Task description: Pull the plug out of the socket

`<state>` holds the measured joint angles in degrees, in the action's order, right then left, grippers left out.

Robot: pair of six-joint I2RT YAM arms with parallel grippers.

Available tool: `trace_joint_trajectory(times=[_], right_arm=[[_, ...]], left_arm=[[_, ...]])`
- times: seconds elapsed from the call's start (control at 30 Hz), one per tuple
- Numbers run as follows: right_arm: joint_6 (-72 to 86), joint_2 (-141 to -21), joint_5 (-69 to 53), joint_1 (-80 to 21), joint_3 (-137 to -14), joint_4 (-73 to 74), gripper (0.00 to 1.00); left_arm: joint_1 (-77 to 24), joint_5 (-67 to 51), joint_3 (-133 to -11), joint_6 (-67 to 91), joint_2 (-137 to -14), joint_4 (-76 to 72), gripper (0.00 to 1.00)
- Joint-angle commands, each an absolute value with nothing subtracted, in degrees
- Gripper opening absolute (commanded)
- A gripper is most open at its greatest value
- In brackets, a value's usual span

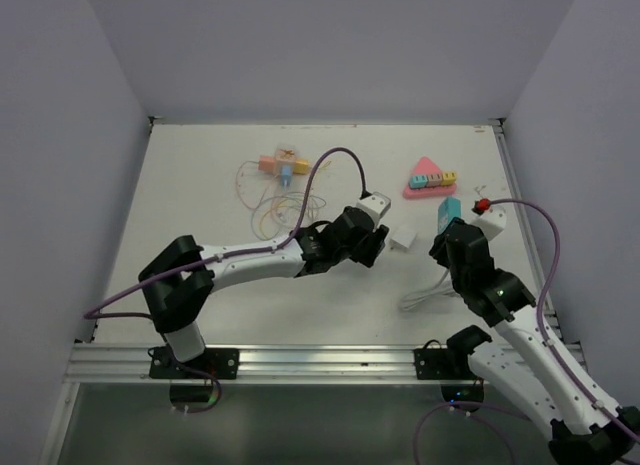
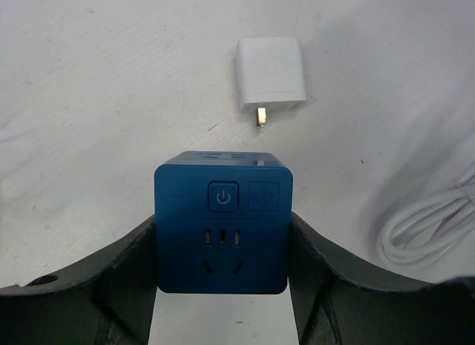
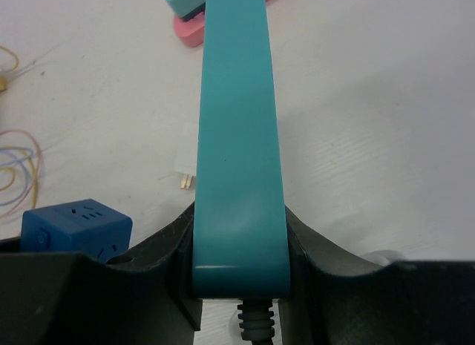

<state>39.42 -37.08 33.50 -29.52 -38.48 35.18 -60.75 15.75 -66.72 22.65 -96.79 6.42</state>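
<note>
The socket (image 2: 221, 225) is a dark blue cube with a power button, and my left gripper (image 2: 223, 245) is shut on its two sides, near the table's middle (image 1: 368, 245). Just beyond it the white plug (image 2: 270, 73) lies loose on the table, its gold prongs pointing back at the cube with a gap between them. This plug (image 1: 403, 239) sits between my two grippers. My right gripper (image 3: 239, 245) is shut on a flat teal power strip (image 3: 236, 130), whose grey cable collar hangs below the jaws. The plug (image 3: 185, 169) peeks out left of that strip.
A coiled white cable (image 2: 432, 228) (image 1: 425, 295) lies right of the socket, near the right arm. A pink triangular toy with small blocks (image 1: 430, 177) stands at the back right. Coloured blocks (image 1: 281, 166) and loose thin wires (image 1: 280, 210) lie at the back left.
</note>
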Motion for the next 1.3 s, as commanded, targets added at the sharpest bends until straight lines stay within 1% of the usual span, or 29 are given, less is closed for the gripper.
trace_joint_trajectory(times=[0.0,0.07,0.13,0.23,0.27,0.3,0.37,0.4,0.43,0.47,0.5,0.57,0.63,0.67,0.73,0.87,0.97,1.1,1.13,1.17,1.23,1.27], right_arm=[[39.5,-38.6,36.3,-24.6,-39.1,32.8,0.0],[38.7,-39.9,36.0,-21.8,-38.8,31.2,0.0],[38.4,-42.1,34.9,-19.6,-38.7,29.3,0.0],[38.1,-46.2,30.2,-14.2,-38.7,25.8,0.0],[38.2,-47.2,28.8,-10.9,-38.7,24.8,0.0],[38.2,-48.2,26.0,-9.2,-38.6,23.8,0.0],[37.8,-51.1,22.7,-3.8,-38.2,20.3,0.0],[37.5,-52.2,18.5,-2.0,-38.1,18.9,0.0],[37.2,-53.1,16.6,-0.4,-37.8,16.0,0.0],[36.6,-55.0,14.6,3.5,-37.8,14.8,0.0],[36.3,-56.0,11.9,4.9,-37.8,13.7,0.0],[35.0,-59.5,9.8,8.5,-38.5,11.2,0.0],[33.9,-61.9,6.6,11.1,-39.2,9.0,0.0],[33.8,-63.1,5.8,11.8,-39.5,8.4,0.0],[34.2,-66.0,3.0,13.8,-39.5,6.3,0.0],[34.5,-69.4,0.0,16.3,-38.4,1.9,0.0],[33.8,-72.4,-4.2,17.5,-38.1,-1.1,0.0],[34.4,-76.5,-4.7,18.9,-38.6,-0.4,0.01],[34.8,-77.1,-4.8,19.8,-38.8,-0.2,0.04],[35.1,-78.1,-5.1,20.4,-38.8,1.0,0.13],[36.3,-78.6,-5.4,22.1,-38.8,2.4,0.27],[36.7,-78.6,-5.6,22.8,-38.8,2.7,0.43]], left_arm=[[-60.1,12.8,-72.9,20.3,-101.9,1.1,0.19],[-59.9,12.5,-75.0,19.8,-105.1,1.2,0.21],[-59.7,11.9,-76.5,18.8,-107.7,1.2,0.28],[-59.5,11.9,-78.2,17.6,-110.2,1.4,0.3],[-59.4,11.9,-78.5,17.3,-110.6,1.6,0.34],[-59.4,11.7,-78.7,17.1,-110.9,1.6,0.36],[-59.3,10.8,-79.6,16.6,-112.0,1.8,0.48],[-59.3,10.5,-80.0,16.5,-112.3,1.9,0.54],[-59.3,10.0,-80.4,16.4,-112.7,2.0,0.59],[-59.2,9.8,-80.6,16.5,-112.9,1.9,0.61],[-59.2,9.7,-80.7,16.4,-113.0,1.8,0.7],[-59.2,9.1,-81.0,16.5,-113.4,1.8,0.8],[-58.9,8.5,-81.6,16.5,-113.6,2.0,0.85],[-58.8,8.4,-81.6,16.4,-113.6,2.2,0.89],[-58.4,7.7,-81.7,16.5,-113.3,2.5,0.91],[-58.0,7.1,-81.3,17.5,-111.5,4.6,0.99],[-57.2,6.5,-80.2,19.2,-107.9,5.7,1.0],[-54.1,5.6,-79.6,23.0,-102.2,10.4,1.0],[-52.2,4.6,-79.1,24.2,-99.8,11.4,1.0],[-51.3,4.0,-78.8,24.6,-98.4,13.0,1.0],[-47.9,3.0,-76.8,25.5,-94.0,14.6,1.0],[-46.9,2.9,-76.0,25.6,-92.4,14.9,1.0]])
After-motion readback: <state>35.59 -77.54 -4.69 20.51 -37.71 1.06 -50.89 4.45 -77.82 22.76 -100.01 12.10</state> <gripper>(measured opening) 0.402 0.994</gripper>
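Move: My left hand still grips the blue socket cube; its bare spot of table is about 2 cm ahead, 4 cm right and 7 cm below. The white plug lies some 11 cm ahead and 9 cm right of that hand. My right hand still holds the teal socket, bound for bare table some 11 cm ahead, 14 cm right, 12 cm down; the coiled cable lies 4 cm back and 1 cm left, the pink triangle block about 31 cm straight ahead. My left hand sinks about 6 cm while easing right and a little forward, opens its fingers wide to let go of the blue cube, then lifts away up, left and forward. Meanwhile my right hand keeps its grip on the teal socket and swings it right, forward and down, some 20 cm in all, turning about 20 degrees clockwise and rolling its left side up. ##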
